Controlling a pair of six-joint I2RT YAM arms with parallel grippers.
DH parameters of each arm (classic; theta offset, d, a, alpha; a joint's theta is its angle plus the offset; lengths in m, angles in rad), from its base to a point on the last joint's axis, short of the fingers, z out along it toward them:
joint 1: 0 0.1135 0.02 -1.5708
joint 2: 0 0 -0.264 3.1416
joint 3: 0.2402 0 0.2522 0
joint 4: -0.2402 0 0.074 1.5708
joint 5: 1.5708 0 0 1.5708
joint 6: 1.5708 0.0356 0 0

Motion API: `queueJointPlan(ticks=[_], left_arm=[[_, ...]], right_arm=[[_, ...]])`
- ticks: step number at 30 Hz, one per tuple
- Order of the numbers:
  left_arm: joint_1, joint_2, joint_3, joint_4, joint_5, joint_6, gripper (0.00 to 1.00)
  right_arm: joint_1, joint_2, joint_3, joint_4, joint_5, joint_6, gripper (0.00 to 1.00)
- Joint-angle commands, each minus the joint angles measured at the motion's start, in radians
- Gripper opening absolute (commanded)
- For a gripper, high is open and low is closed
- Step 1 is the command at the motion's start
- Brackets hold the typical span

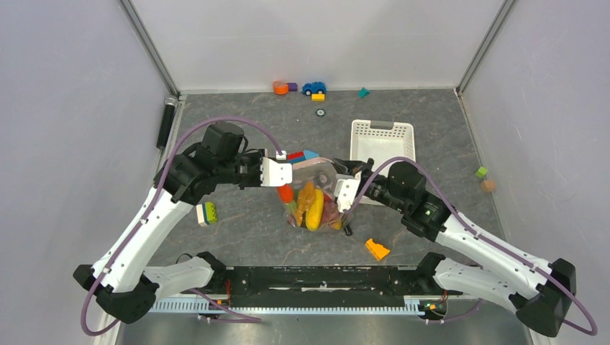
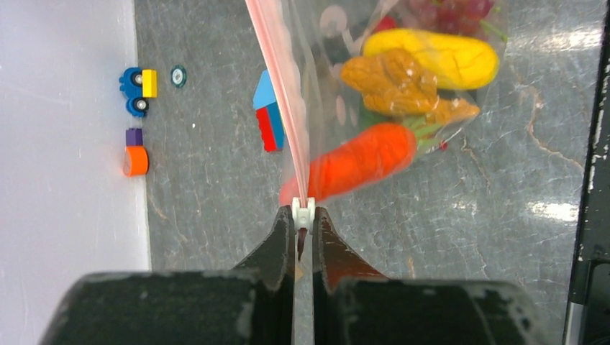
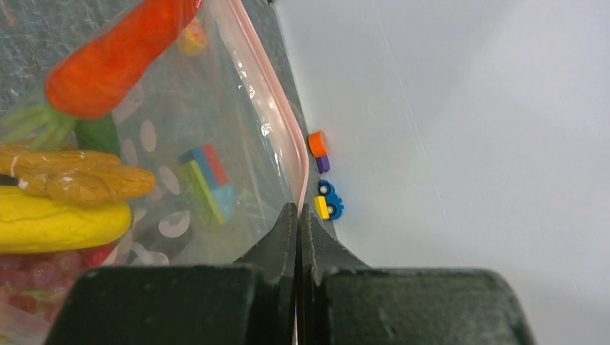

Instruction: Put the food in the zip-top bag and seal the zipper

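The clear dotted zip-top bag (image 1: 316,194) hangs between both grippers over the middle of the table. Inside it lies the food: an orange carrot (image 2: 360,162), a yellow piece (image 2: 439,57) and a brownish piece (image 2: 392,83), with dark red bits behind them. My left gripper (image 2: 304,212) is shut on the small white slider at one end of the pink zipper (image 2: 284,93). My right gripper (image 3: 297,208) is shut on the pink zipper (image 3: 277,122) at the bag's other end. In the top view the left gripper (image 1: 286,172) and right gripper (image 1: 344,192) flank the bag.
A white lattice basket (image 1: 383,140) stands just behind the right gripper. An orange wedge block (image 1: 377,249) lies near the front and a green-white brick (image 1: 208,213) under the left arm. A red-blue brick (image 1: 303,154) sits behind the bag. A toy car (image 1: 313,88) and small blocks line the back wall.
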Motion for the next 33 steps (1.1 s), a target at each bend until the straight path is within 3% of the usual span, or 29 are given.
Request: queueJointPlan(ticks=[1, 6, 11, 16, 28, 33], left_arm=[[0.005, -0.015, -0.012, -0.001, -0.093, 0.040, 0.02], [0.004, -0.035, -0.004, 0.052, -0.103, 0.012, 0.02], [0.005, -0.068, 0.009, 0.165, -0.076, -0.063, 0.02], [0.005, -0.094, 0.015, 0.238, -0.089, -0.104, 0.02], [0.005, -0.134, 0.074, 0.164, -0.416, 0.016, 0.02], [0.005, -0.133, 0.125, 0.110, -0.460, 0.044, 0.02]], right_arm=[[-0.019, -0.068, -0.022, -0.003, 0.157, 0.037, 0.00], [-0.019, -0.100, -0.032, 0.022, 0.108, 0.068, 0.00], [-0.020, -0.081, -0.012, 0.132, -0.086, 0.141, 0.00], [-0.019, -0.003, 0.057, 0.262, -0.098, 0.279, 0.00], [0.022, 0.289, 0.195, 0.419, -0.433, 0.605, 0.00], [0.051, 0.392, 0.220, 0.582, -0.617, 0.779, 0.00]])
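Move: Both hands already hold the bag's pink zipper strip, drawn nearly straight. From the right hand, the white slider in the left fingers is about 12 cm left and 2 cm back, level; the yellow corn hangs some 7 cm back, 4 cm left and 20 cm below. From the left hand, the strip pinched by the right fingers is 12 cm right and 2 cm ahead, level; the carrot is 3 cm back, 1 cm right, 12 cm below. Leftward goes the right hand, after easing about 1 cm right, with the zipper strip still pinched; it rises some 4 cm, travels about 11 cm towards the slider and draws back at the end, turning counter-clockwise and tipping down. The left hand, fingers still shut at the slider, lifts about 7 cm, then also swings left and a little forward, turning counter-clockwise. ##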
